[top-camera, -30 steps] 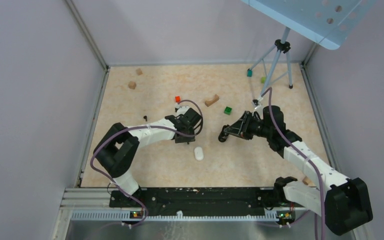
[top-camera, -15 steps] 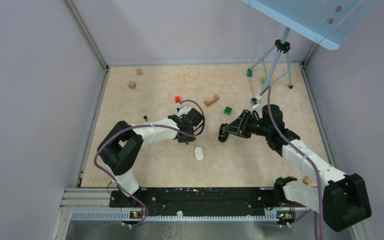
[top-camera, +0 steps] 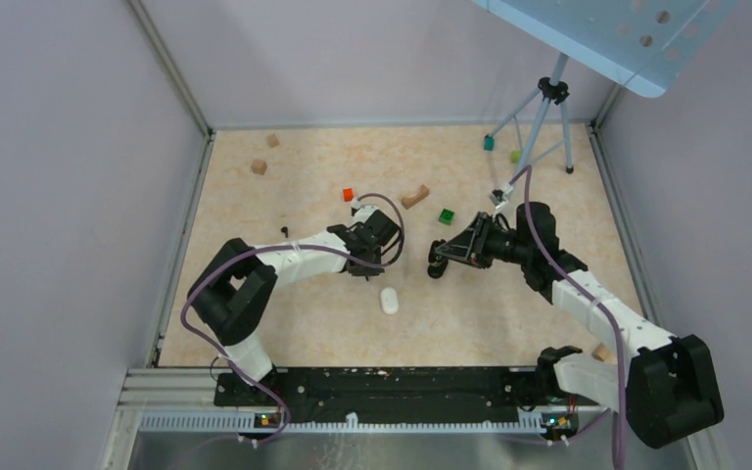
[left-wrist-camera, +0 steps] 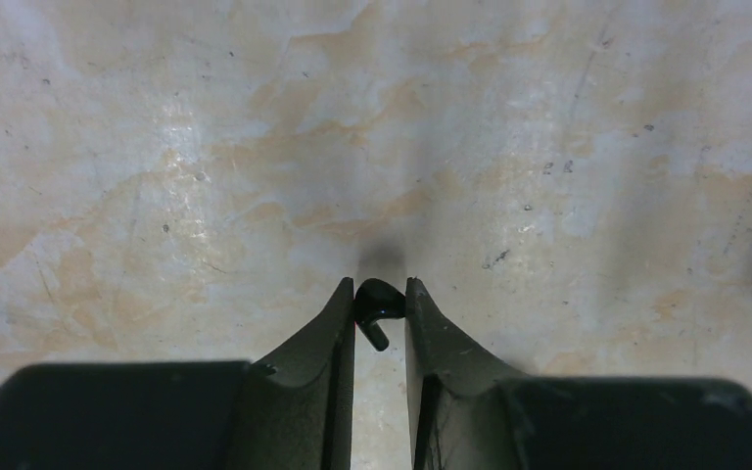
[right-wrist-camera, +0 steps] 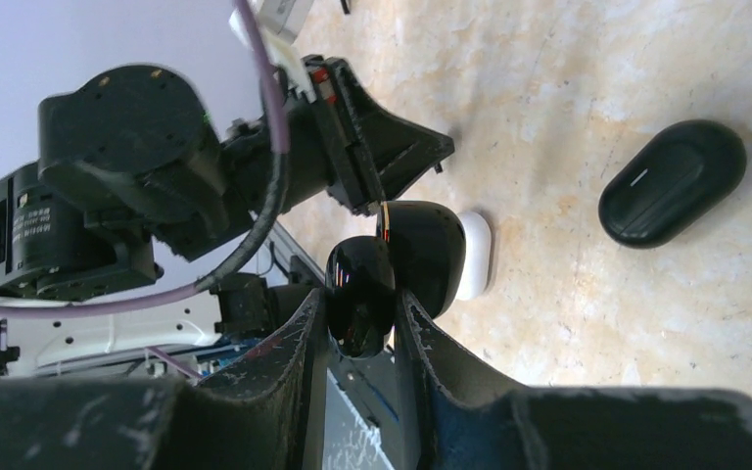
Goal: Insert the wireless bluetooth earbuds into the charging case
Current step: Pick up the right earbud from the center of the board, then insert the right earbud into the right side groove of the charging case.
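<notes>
In the left wrist view a small black earbud (left-wrist-camera: 377, 299) sits pinched between my left gripper's (left-wrist-camera: 380, 289) fingertips, its stem pointing back toward the palm, just above the table. My right gripper (right-wrist-camera: 360, 299) is shut on a glossy black charging case (right-wrist-camera: 426, 250) that looks hinged open, held off the table. From above, the left gripper (top-camera: 362, 262) and right gripper (top-camera: 437, 262) face each other a short way apart at mid-table. A second earbud lies on the table off to the left.
A white oval case (top-camera: 389, 300) lies just in front of both grippers. A closed black oval case (right-wrist-camera: 673, 183) lies on the table in the right wrist view. Farther back are a red block (top-camera: 348, 194), a green block (top-camera: 446, 215), a wooden arch (top-camera: 414, 197) and a tripod (top-camera: 546, 108).
My left gripper's jaws have closed in onto the earbud and the gripper has edged slightly toward the far side. The right gripper has shifted a little with its case.
</notes>
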Tool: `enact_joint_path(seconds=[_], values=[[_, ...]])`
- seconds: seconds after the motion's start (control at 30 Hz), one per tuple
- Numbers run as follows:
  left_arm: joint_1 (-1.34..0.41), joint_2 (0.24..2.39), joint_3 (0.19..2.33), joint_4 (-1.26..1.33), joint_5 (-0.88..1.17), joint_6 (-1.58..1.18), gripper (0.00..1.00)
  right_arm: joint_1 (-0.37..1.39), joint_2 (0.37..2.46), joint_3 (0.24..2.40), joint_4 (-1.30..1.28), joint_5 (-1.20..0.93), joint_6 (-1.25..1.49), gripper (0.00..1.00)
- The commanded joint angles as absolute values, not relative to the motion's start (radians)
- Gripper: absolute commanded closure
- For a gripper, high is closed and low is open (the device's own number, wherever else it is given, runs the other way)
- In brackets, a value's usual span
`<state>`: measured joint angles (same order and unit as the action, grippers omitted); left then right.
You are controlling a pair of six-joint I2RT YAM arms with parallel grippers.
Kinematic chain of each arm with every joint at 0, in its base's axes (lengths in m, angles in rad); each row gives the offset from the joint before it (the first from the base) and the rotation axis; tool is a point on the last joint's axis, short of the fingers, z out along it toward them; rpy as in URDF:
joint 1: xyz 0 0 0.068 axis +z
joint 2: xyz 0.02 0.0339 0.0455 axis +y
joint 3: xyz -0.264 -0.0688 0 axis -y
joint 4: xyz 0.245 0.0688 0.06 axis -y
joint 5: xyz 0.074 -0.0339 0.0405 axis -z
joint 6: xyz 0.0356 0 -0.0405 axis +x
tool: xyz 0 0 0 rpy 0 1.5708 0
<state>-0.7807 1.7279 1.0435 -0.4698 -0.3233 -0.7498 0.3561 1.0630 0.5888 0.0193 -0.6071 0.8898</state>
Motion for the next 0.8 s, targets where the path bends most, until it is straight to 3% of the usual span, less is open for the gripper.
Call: enact_joint_path(seconds=[0.0, 0.17, 0.33, 0.5, 0.6, 0.77], values=[[-0.773, 1.613, 1.105, -0.403, -0.316, -0.613, 0.93, 0.278, 1.126, 0.589, 0.144, -0.789, 0.887, 1.00], [-0.758, 1.538, 1.243, -0.321, -0.104, -0.370, 0.94, 0.204, 1.235, 0.484, 0.630, -1.030, 1.145, 1.00], [-0.759, 1.431, 1.209, -0.164, 0.057, -0.258, 0.99, 0.200, 1.209, 0.475, 0.696, -1.004, 1.200, 1.00], [-0.760, 1.304, 1.041, 0.121, 0.317, -0.205, 1.00, 0.203, 1.150, 0.436, 0.718, -0.945, 1.265, 1.00], [-0.761, 1.245, 0.908, 0.330, 0.366, -0.234, 1.00, 0.207, 1.133, 0.375, 0.870, -0.914, 1.356, 1.00], [-0.768, 1.218, 0.856, 0.419, 0.465, -0.273, 1.00, 0.215, 1.114, 0.325, 0.986, -0.874, 1.420, 1.00]])
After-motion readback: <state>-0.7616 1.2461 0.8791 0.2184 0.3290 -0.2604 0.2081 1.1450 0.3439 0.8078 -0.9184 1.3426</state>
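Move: The right earbud is already pinched in the left fingers, at board level; the open charging case it is bound for is held in the air by the right hand, about 13 cm to the left hand's right, 2 cm nearer the bases and some 14 cm up. Under that case a closed black case lies on the board, 14 cm right and 3 cm ahead of the left hand; a white case sits 5 cm right and 5 cm back. From the right hand the earbud is about 15 cm left, 3 cm ahead and 15 cm below. The right earbud, kept between the left fingertips, goes up off the board some 23 cm and about 10 cm right towards the open case, first bulging forward a little, then drawing back, while the left wrist swings the fingers from steeply down to nearly level, pointing right at the case. The right hand keeps its grip, rolling the case's free end upward some 20 degrees and raising it a little. ##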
